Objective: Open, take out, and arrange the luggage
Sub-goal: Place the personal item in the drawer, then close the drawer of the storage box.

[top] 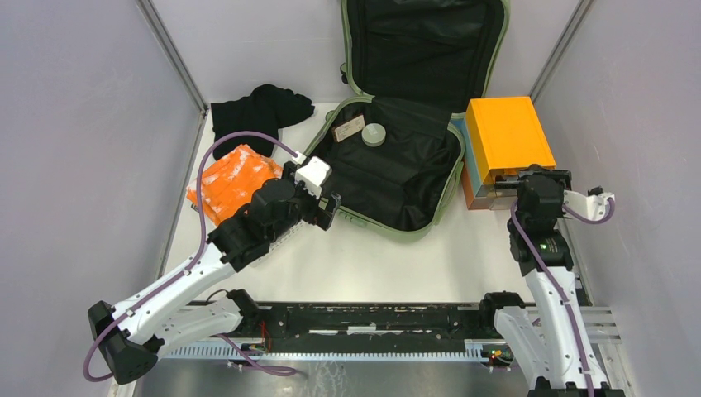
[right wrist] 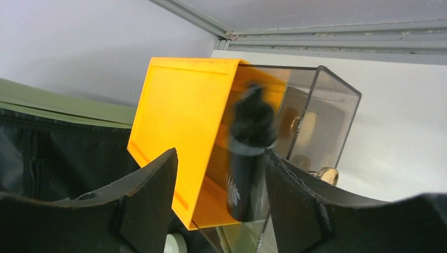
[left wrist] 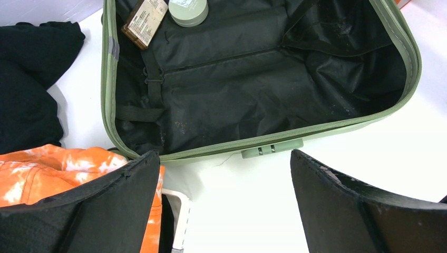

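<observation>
The luggage (top: 397, 178) is a sage-green suitcase lying open at mid-table, its lid propped against the back wall and its black lining (left wrist: 237, 89) showing. In it lie a round pale-green jar (top: 374, 135) (left wrist: 188, 10) and a brown packet (top: 348, 128) (left wrist: 145, 21). My left gripper (top: 326, 211) (left wrist: 224, 158) is open just in front of the case's near-left rim, holding nothing. My right gripper (top: 533, 175) (right wrist: 220, 154) is open at the orange box (top: 506, 136) (right wrist: 179, 116). A blurred black bottle (right wrist: 248, 153) lies on its side between its fingers, inside the box's clear compartment (right wrist: 316, 116).
A black cloth (top: 256, 112) (left wrist: 26, 79) lies at the back left. An orange tie-dye garment (top: 231, 178) (left wrist: 47, 168) sits in front of it, over a white basket edge (left wrist: 176, 221). Grey walls close in both sides. The luggage shell (right wrist: 52, 103) is left of the box.
</observation>
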You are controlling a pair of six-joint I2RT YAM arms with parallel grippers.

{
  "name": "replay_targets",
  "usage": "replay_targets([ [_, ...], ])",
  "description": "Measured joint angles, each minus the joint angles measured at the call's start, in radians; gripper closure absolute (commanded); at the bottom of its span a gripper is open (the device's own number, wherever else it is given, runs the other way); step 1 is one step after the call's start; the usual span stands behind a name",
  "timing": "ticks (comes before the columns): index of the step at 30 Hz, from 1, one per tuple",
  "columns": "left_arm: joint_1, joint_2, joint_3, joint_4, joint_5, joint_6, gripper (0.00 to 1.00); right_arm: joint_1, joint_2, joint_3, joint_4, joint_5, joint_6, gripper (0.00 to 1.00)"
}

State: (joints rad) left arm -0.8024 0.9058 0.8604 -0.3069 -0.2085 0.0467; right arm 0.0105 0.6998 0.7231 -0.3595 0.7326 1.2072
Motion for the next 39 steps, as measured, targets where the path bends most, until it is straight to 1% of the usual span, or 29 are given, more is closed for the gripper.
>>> replay_targets([
  [7,0.0,0.0,0.0,0.0,0.0,0.0,0.02,-0.032,-0.019,0.0,0.038,-0.035,-0.034,0.31],
  [11,0.0,0.0,0.0,0.0,-0.001,0.0,0.02,-0.032,-0.039,0.008,0.068,-0.049,-0.1,0.32],
  [13,0.0,0.0,0.0,0.0,-0.001,0.0,0.02,-0.032,-0.057,0.008,0.097,-0.073,-0.153,0.34],
  [15,0.0,0.0,0.0,0.0,-0.002,0.0,0.02,-0.032,-0.079,0.008,0.128,-0.115,-0.213,0.4],
  [17,0.0,0.0,0.0,0.0,-0.003,0.0,0.02,-0.032,-0.109,0.008,0.146,-0.178,-0.283,0.48],
  [19,0.0,0.0,0.0,0.0,-0.004,0.0,0.02,-0.032,-0.128,0.008,0.148,-0.212,-0.32,0.57],
  [21,0.0,0.0,0.0,0.0,-0.004,0.0,0.02,-0.032,-0.154,0.008,0.135,-0.246,-0.358,0.63],
  [22,0.0,0.0,0.0,0.0,-0.004,0.0,0.02,-0.032,-0.166,0.008,0.124,-0.26,-0.37,0.66],
  [24,0.0,0.0,0.0,0.0,-0.004,0.0,0.02,-0.032,-0.193,0.008,0.086,-0.285,-0.38,0.76],
  [28,0.0,0.0,0.0,0.0,-0.004,0.0,0.02,-0.032,-0.237,-0.002,0.006,-0.311,-0.372,0.92],
  [29,0.0,0.0,0.0,0.0,-0.004,0.0,0.02,-0.032,-0.248,-0.01,-0.019,-0.31,-0.362,1.0],
  [35,0.0,0.0,0.0,0.0,-0.005,0.001,0.03,-0.032,-0.257,-0.082,-0.145,-0.287,-0.28,1.0],
  [39,0.0,0.0,0.0,0.0,-0.009,0.001,0.03,-0.032,-0.246,-0.144,-0.183,-0.257,-0.236,1.0],
])
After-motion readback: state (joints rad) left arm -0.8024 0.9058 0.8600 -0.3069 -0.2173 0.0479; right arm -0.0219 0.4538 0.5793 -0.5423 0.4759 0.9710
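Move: The gold knob on the open top drawer's front lies about 8 cm below the right hand, practically straight under it, some 1 cm nearer the base. The black bottle lies crosswise at the opened fingers, roughly 2 cm ahead, 3 cm left and 3 cm lower. The orange box top is about 11 cm ahead of the hand and 5 cm left, slightly lower. From the idle left hand the knob is some 49 cm right, 2 cm farther out and 7 cm lower. With the fingers already opened off the bottle, the right hand rises clear about 6 cm, swinging a little left. It then draws back around 4 cm and sinks some 12 cm in front of the drawer while the empty fingers shut fully. Turning about 15 degrees counter-clockwise and tipping down, it brings the closed tips close to the gold knob; contact can't be seen. ##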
